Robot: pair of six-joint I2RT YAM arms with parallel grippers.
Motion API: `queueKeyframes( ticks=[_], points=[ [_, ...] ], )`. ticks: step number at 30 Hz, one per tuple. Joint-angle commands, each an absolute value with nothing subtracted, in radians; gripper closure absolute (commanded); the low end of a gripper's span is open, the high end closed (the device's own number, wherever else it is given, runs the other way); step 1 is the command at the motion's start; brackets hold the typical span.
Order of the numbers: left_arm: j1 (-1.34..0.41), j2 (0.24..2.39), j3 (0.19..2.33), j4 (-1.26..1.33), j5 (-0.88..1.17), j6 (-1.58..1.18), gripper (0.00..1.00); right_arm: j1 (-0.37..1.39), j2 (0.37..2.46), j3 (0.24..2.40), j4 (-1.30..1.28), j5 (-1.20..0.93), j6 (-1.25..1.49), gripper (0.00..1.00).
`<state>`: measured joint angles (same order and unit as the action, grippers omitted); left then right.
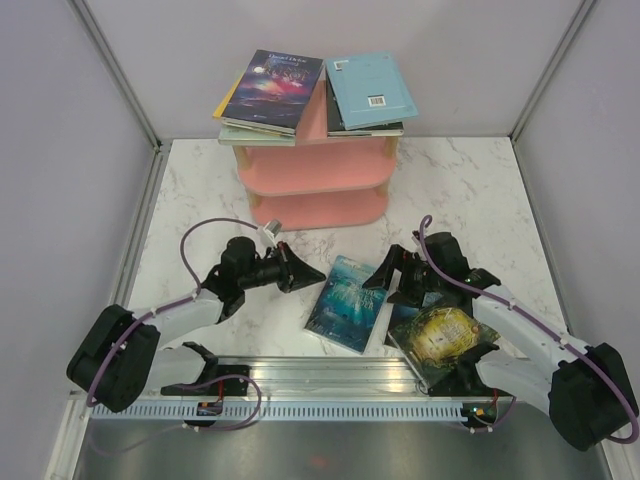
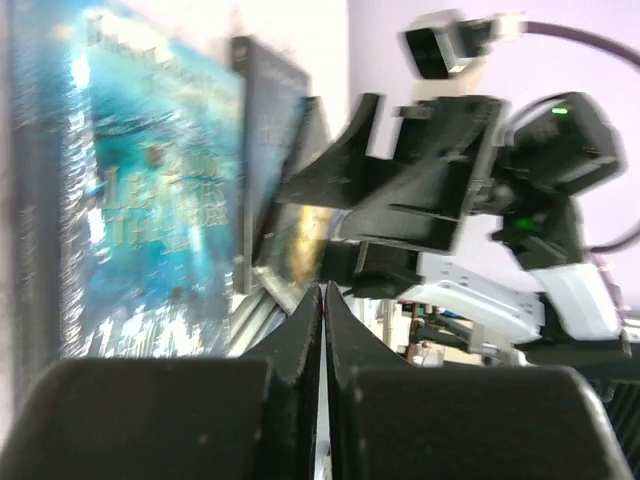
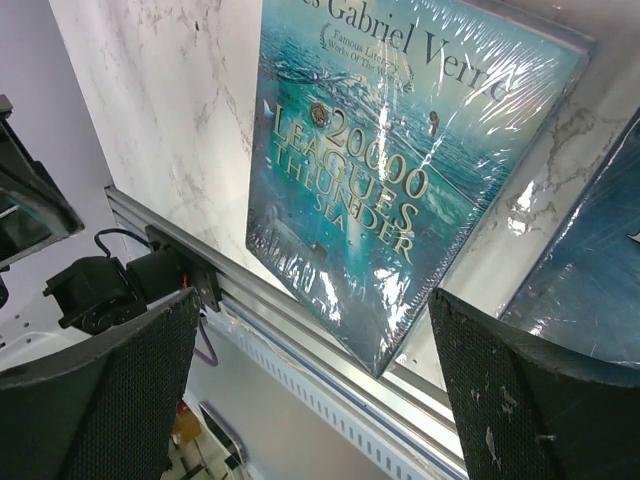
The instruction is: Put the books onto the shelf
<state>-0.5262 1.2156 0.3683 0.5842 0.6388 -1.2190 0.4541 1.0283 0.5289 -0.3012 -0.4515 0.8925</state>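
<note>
The pink shelf point(image 1: 312, 172) stands at the back of the marble table. On its top board lie two piles of books, a purple galaxy one point(image 1: 273, 88) on the left and a light blue one point(image 1: 370, 90) on the right. A teal book point(image 1: 346, 303) point(image 2: 150, 200) point(image 3: 400, 170) lies flat near the front. My left gripper point(image 1: 308, 277) point(image 2: 324, 292) is shut and empty, just left of it. My right gripper point(image 1: 385, 272) point(image 3: 315, 390) hangs open over its far right corner. A green-gold book point(image 1: 441, 338) and a dark blue book point(image 3: 600, 290) lie under the right arm.
An aluminium rail point(image 1: 330, 375) point(image 3: 330, 350) runs along the table's near edge, and the teal book's corner lies close to it. Grey walls close in the table on the left, right and back. The two grippers face each other closely across the teal book.
</note>
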Motion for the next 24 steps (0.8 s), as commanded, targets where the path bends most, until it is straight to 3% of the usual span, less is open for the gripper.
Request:
queueKeyframes(
  ticks=[1,3,5,6,9,13,14,17,20,24],
  points=[
    [-0.529,1.227,0.408,0.380,0.634,-1.067,0.98,0.456,1.023,0.540,-0.290,-0.471,0.911,0.02],
    [-0.529,1.220,0.457,0.098,0.518,-0.935,0.97,0.456,1.019,0.535,-0.298,-0.466,0.913,0.02],
    [-0.529,1.194,0.475,-0.027,0.435,-0.843,0.72,0.456,1.005,0.528,-0.313,-0.456,0.911,0.02],
    [-0.529,1.184,0.485,-0.110,0.364,-0.822,0.40,0.456,0.999,0.526,-0.317,-0.439,0.911,0.02],
    [-0.528,1.178,0.505,-0.188,0.272,-0.764,0.13,0.456,1.012,0.506,-0.319,-0.399,0.900,0.05],
    [-0.528,1.264,0.538,-0.187,0.262,-0.712,0.08,0.456,1.097,0.480,-0.321,-0.318,0.868,0.25],
    [-0.528,1.313,0.549,-0.175,0.270,-0.698,0.08,0.456,1.120,0.479,-0.308,-0.307,0.859,0.38],
    [-0.528,1.367,0.558,-0.103,0.322,-0.686,0.08,0.456,1.219,0.479,-0.281,-0.273,0.836,0.55],
    [-0.529,1.425,0.558,-0.003,0.405,-0.686,0.08,0.462,1.307,0.469,-0.215,-0.278,0.841,0.66],
    [-0.529,1.560,0.542,0.193,0.633,-0.707,0.09,0.506,1.449,0.477,-0.147,-0.278,0.853,0.73]
  ],
)
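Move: The wrapped 20000 Leagues book lies flat between the hands: its middle is about 6 cm to the right of the left hand, 2 cm back and some 13 cm below. From the right hand it is about 8 cm to the left, level fore and aft and 8 cm below. To the right hand's right, the dark-blue book lies about 9 cm over and 3 cm back, and the yellow-and-black book some 15 cm over and 9 cm back, both some 8 cm below. The left hand sinks about 11 cm beside the book's left edge, swinging some 6 cm out to the left and then about 3 cm back in towards the book, while its shut fingers open wide and tip down some 30 degrees. The right hand first waits wide open, then drops nearly 8 cm at the right edge with its fingers closing most of the way and tipping a little farther down, edges right, and finally comes back left with the fingertips against the book's right side, pushing it towards the left hand. ##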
